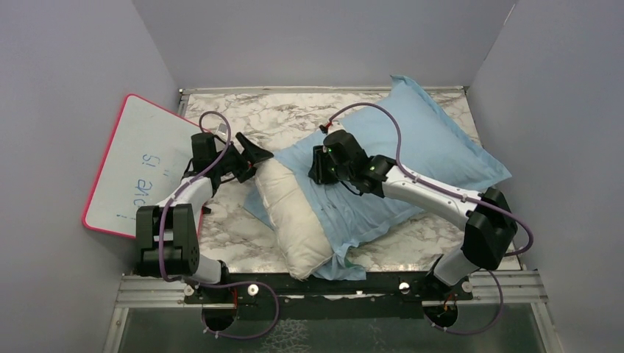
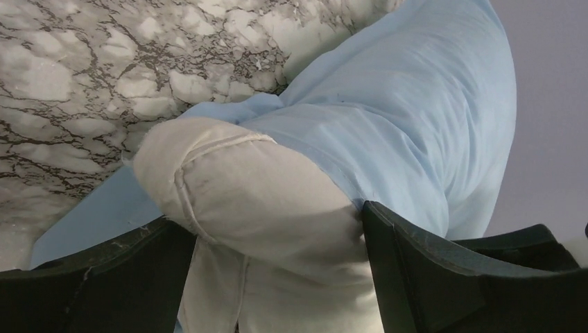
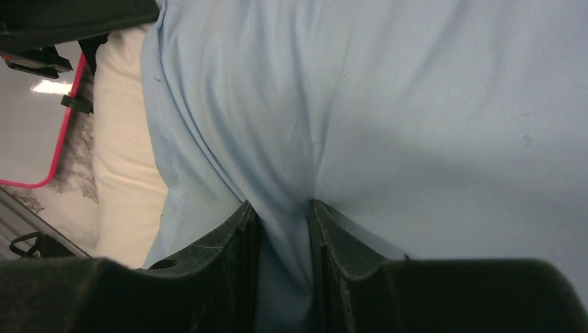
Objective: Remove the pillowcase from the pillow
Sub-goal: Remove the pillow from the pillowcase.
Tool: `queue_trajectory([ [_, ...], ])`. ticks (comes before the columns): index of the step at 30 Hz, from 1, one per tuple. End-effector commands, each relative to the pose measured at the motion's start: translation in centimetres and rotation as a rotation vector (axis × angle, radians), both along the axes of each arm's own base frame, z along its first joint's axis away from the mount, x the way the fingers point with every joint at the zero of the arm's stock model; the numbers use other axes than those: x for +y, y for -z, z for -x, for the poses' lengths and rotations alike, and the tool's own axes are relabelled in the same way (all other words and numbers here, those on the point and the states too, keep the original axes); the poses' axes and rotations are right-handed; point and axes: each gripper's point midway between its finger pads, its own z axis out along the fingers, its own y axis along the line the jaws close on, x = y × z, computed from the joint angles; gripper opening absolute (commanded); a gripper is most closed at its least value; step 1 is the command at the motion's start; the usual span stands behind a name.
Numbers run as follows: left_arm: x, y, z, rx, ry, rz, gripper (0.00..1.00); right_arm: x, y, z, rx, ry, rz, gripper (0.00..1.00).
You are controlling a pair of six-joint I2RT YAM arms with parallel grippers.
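Observation:
The cream-white pillow lies slantwise on the marble table, its near-left end bare. The light blue pillowcase covers the rest, up to the far right corner. My left gripper is open at the pillow's far bare corner. In the left wrist view that pillow corner fills the gap of the left gripper, with the pillowcase behind. My right gripper sits on top near the case's open edge. The right gripper pinches a raised fold of the pillowcase; the pillow shows to the left.
A pink-framed whiteboard leans against the left wall, close behind the left arm. Grey walls enclose the table on three sides. Bare marble tabletop shows beyond the pillow. A black rail runs along the near edge.

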Motion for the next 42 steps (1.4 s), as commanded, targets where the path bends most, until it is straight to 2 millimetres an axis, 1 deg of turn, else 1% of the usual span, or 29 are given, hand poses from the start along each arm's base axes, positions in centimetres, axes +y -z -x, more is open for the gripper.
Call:
queue_trajectory([
  [1,-1.6,-2.7,0.3,-0.107,0.093,0.095,0.81,-1.6,7.2,5.8,0.300,-0.051,0.119,0.34],
  [2,-1.6,-3.0,0.6,-0.114,0.088,0.095,0.74,-1.6,7.0,5.7,0.297,-0.046,0.122,0.34],
  [4,-1.4,-3.9,0.9,-0.137,0.073,0.083,0.55,-1.8,6.5,5.0,0.269,-0.024,0.134,0.34],
  [5,-1.3,-4.6,1.0,-0.152,0.067,0.076,0.44,-1.7,6.1,4.8,0.258,-0.023,0.132,0.34],
  [6,-1.3,-5.2,1.0,-0.168,0.065,0.066,0.30,-1.6,5.6,4.6,0.244,-0.025,0.126,0.34],
  [7,-1.1,-5.9,0.8,-0.183,0.064,0.050,0.13,-1.5,5.1,4.3,0.228,-0.027,0.119,0.35],
  [8,-1.0,-6.8,0.5,-0.199,0.063,0.032,0.04,-1.3,4.4,4.0,0.211,-0.032,0.113,0.35],
  [9,-0.9,-7.8,0.1,-0.220,0.065,0.014,0.00,-1.0,3.5,3.8,0.194,-0.041,0.102,0.36],
  [11,-0.6,-10.5,-1.0,-0.289,0.071,-0.021,0.00,0.0,1.1,3.2,0.140,-0.087,0.070,0.40],
  [12,-0.6,-12.5,-1.7,-0.337,0.079,-0.036,0.00,0.5,-0.4,2.8,0.103,-0.113,0.052,0.42],
  [13,-0.5,-15.6,-2.7,-0.410,0.085,-0.060,0.00,0.9,-2.0,2.4,0.062,-0.129,0.039,0.44],
  [14,-0.4,-17.7,-3.4,-0.443,0.089,-0.079,0.00,1.4,-4.5,1.7,0.008,-0.136,0.011,0.47],
  [15,-0.3,-20.2,-4.1,-0.497,0.095,-0.101,0.00,1.6,-6.4,1.2,-0.039,-0.141,-0.004,0.50],
  [17,-0.2,-24.8,-5.2,-0.594,0.107,-0.136,0.00,1.7,-9.8,0.3,-0.122,-0.134,-0.035,0.54],
  [18,-0.3,-27.1,-5.3,-0.647,0.121,-0.148,0.00,1.6,-11.3,0.0,-0.160,-0.128,-0.053,0.55],
  [19,-0.4,-28.8,-5.2,-0.691,0.138,-0.151,0.00,1.3,-12.6,-0.1,-0.195,-0.113,-0.072,0.56],
  [20,-0.6,-30.0,-4.9,-0.726,0.156,-0.154,0.00,1.0,-13.2,-0.3,-0.221,-0.096,-0.085,0.58],
  [21,-0.7,-30.4,-4.7,-0.740,0.166,-0.156,0.00,0.5,-13.9,-0.4,-0.247,-0.072,-0.104,0.64],
  [22,-0.8,-29.8,-4.4,-0.731,0.171,-0.156,0.00,-0.2,-13.8,-0.4,-0.258,-0.039,-0.113,0.69],
  [23,-1.0,-28.3,-4.1,-0.703,0.181,-0.156,0.00,-0.9,-13.4,-0.5,-0.258,0.001,-0.117,0.74],
  [24,-1.2,-26.3,-3.5,-0.667,0.194,-0.156,0.00,-1.8,-12.9,-0.6,-0.257,0.046,-0.115,0.77],
  [26,-1.2,-20.6,-2.1,-0.557,0.202,-0.160,0.00,-3.0,-11.8,-0.5,-0.236,0.104,-0.098,0.80],
  [28,-1.0,-15.4,-0.5,-0.457,0.194,-0.172,0.00,-3.4,-11.2,-0.2,-0.217,0.108,-0.082,0.81],
  [30,-0.9,-11.9,1.1,-0.394,0.198,-0.185,0.00,-3.4,-11.2,0.1,-0.204,0.097,-0.074,0.81],
  [31,-0.9,-10.7,1.6,-0.375,0.199,-0.187,0.00,-3.3,-11.4,0.1,-0.203,0.087,-0.072,0.81],
  [33,-0.8,-10.0,2.3,-0.369,0.198,-0.196,0.00,-3.1,-11.9,0.1,-0.212,0.071,-0.074,0.81],
  [36,-0.6,-9.9,2.8,-0.379,0.196,-0.217,0.00,-2.3,-12.8,-0.3,-0.242,0.036,-0.069,0.82],
  [42,-0.4,-10.0,4.0,-0.382,0.201,-0.249,0.00,-0.1,-14.2,-1.5,-0.260,-0.034,-0.041,0.83],
])
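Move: The bare pillow's far corner sits almost between the left hand's open fingers, about 1 cm back, 2 cm to the right and 2 cm below; the far end of the pillowcase hem is some 2 cm ahead, 5 cm right and 1 cm lower. The right hand has a fold of pillowcase in its half-closed fingers, about 2 cm below the hand point. From the right hand, that pillow corner lies roughly 2 cm ahead, 12 cm left and 4 cm down. The pillow's bare corner is pinched as the left fingers shut fully, then hoisted straight up some 25 cm, the hand tipping upward and swinging about 5 cm forward; keeping hold, it drops back to end about 10 cm above its start. Meanwhile the right fingers open, let go of the pillowcase and rise roughly 13 cm clear of the cloth. ##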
